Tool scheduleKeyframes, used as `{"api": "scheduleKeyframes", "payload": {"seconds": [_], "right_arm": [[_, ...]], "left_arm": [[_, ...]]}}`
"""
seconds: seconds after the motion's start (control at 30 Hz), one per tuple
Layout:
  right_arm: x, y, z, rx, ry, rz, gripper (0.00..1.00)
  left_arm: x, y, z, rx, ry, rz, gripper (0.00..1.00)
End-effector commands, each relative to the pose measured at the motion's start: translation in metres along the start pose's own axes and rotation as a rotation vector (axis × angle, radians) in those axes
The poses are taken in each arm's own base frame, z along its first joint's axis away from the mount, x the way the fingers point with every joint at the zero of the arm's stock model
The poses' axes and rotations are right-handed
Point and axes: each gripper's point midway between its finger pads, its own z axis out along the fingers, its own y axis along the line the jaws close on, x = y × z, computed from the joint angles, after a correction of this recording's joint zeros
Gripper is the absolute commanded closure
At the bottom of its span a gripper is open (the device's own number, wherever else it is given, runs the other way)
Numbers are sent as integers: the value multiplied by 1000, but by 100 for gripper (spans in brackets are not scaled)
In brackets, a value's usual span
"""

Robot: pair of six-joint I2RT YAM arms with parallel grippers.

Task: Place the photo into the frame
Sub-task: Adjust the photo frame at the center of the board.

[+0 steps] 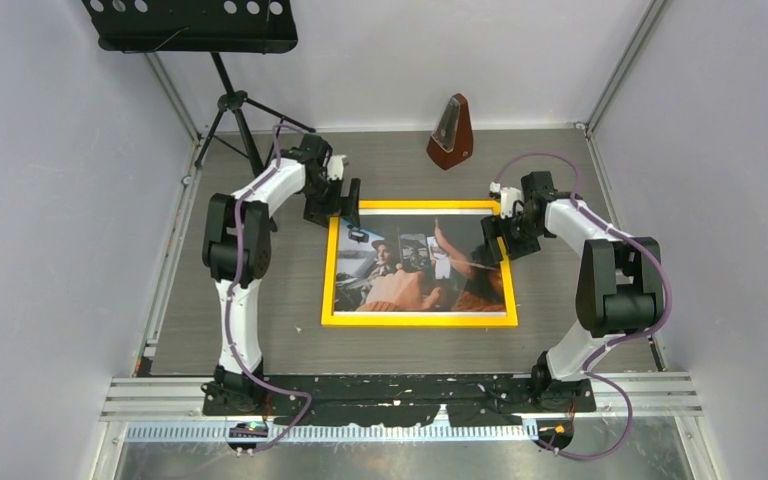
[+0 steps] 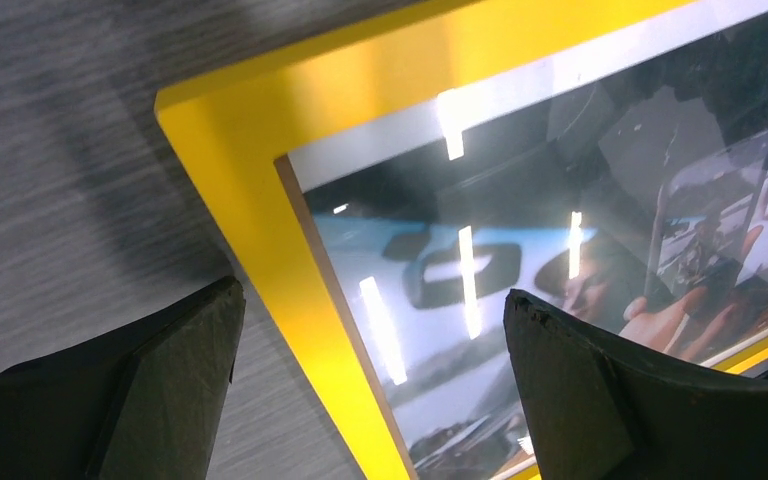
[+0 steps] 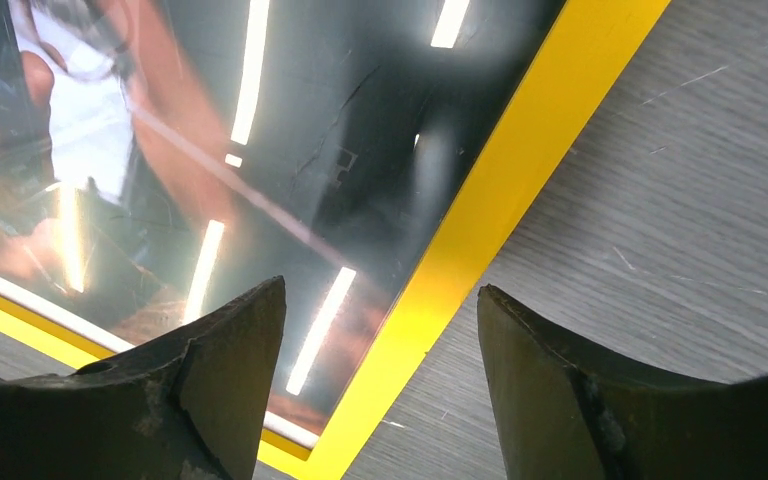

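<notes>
The yellow frame (image 1: 420,320) lies flat in the middle of the table, and the glossy photo (image 1: 415,272) lies inside its strips. My left gripper (image 1: 345,215) hovers over the frame's far left corner. In the left wrist view the left gripper (image 2: 370,300) is open, straddling the frame's left strip (image 2: 260,200) and the photo's edge (image 2: 520,230). My right gripper (image 1: 505,238) hangs over the frame's right side near the far corner. The right gripper (image 3: 382,292) is open too, above the right strip (image 3: 520,160) and the photo (image 3: 310,120). Neither holds anything.
A brown metronome (image 1: 450,132) stands at the back of the table. A black music stand (image 1: 230,100) rises at the back left, its tray (image 1: 190,25) overhead. Grey walls close in left, right and behind.
</notes>
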Motion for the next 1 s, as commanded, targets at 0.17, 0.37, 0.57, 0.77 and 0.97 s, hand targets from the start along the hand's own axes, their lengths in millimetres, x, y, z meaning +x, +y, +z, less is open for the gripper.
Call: {"api": "scheduleKeyframes", "payload": {"seconds": [0.17, 0.37, 0.57, 0.77, 0.97], "right_arm": [[-33, -29, -29, 80, -153, 40, 18], [-28, -49, -56, 119, -235, 114, 12], [-9, -72, -78, 160, -281, 185, 5], [7, -87, -91, 203, -289, 215, 5], [15, -97, -105, 274, -311, 225, 5]], "left_arm": [[-15, 11, -65, -102, -210, 73, 1], [0, 23, -101, -202, -317, 142, 0], [16, 20, -134, -239, -399, 179, 0], [30, 20, -160, -255, -471, 199, 0], [45, 27, -188, -312, -553, 195, 0]]}}
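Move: The photo frame already lies square. Its middle is about 20 cm right of the left hand and 11 cm back, and some 20 cm left of the right hand and 4 cm back, a little below both. Each open gripper straddles a side bar. From the left hand, the music stand's nearest foot is 15 cm left and 3 cm back. The metronome stands 20 cm ahead of the right hand, 12 cm left. Both hands leave the photo frame: left about 12 cm up, left and back; right 12 cm rightwards, rising, opening. ##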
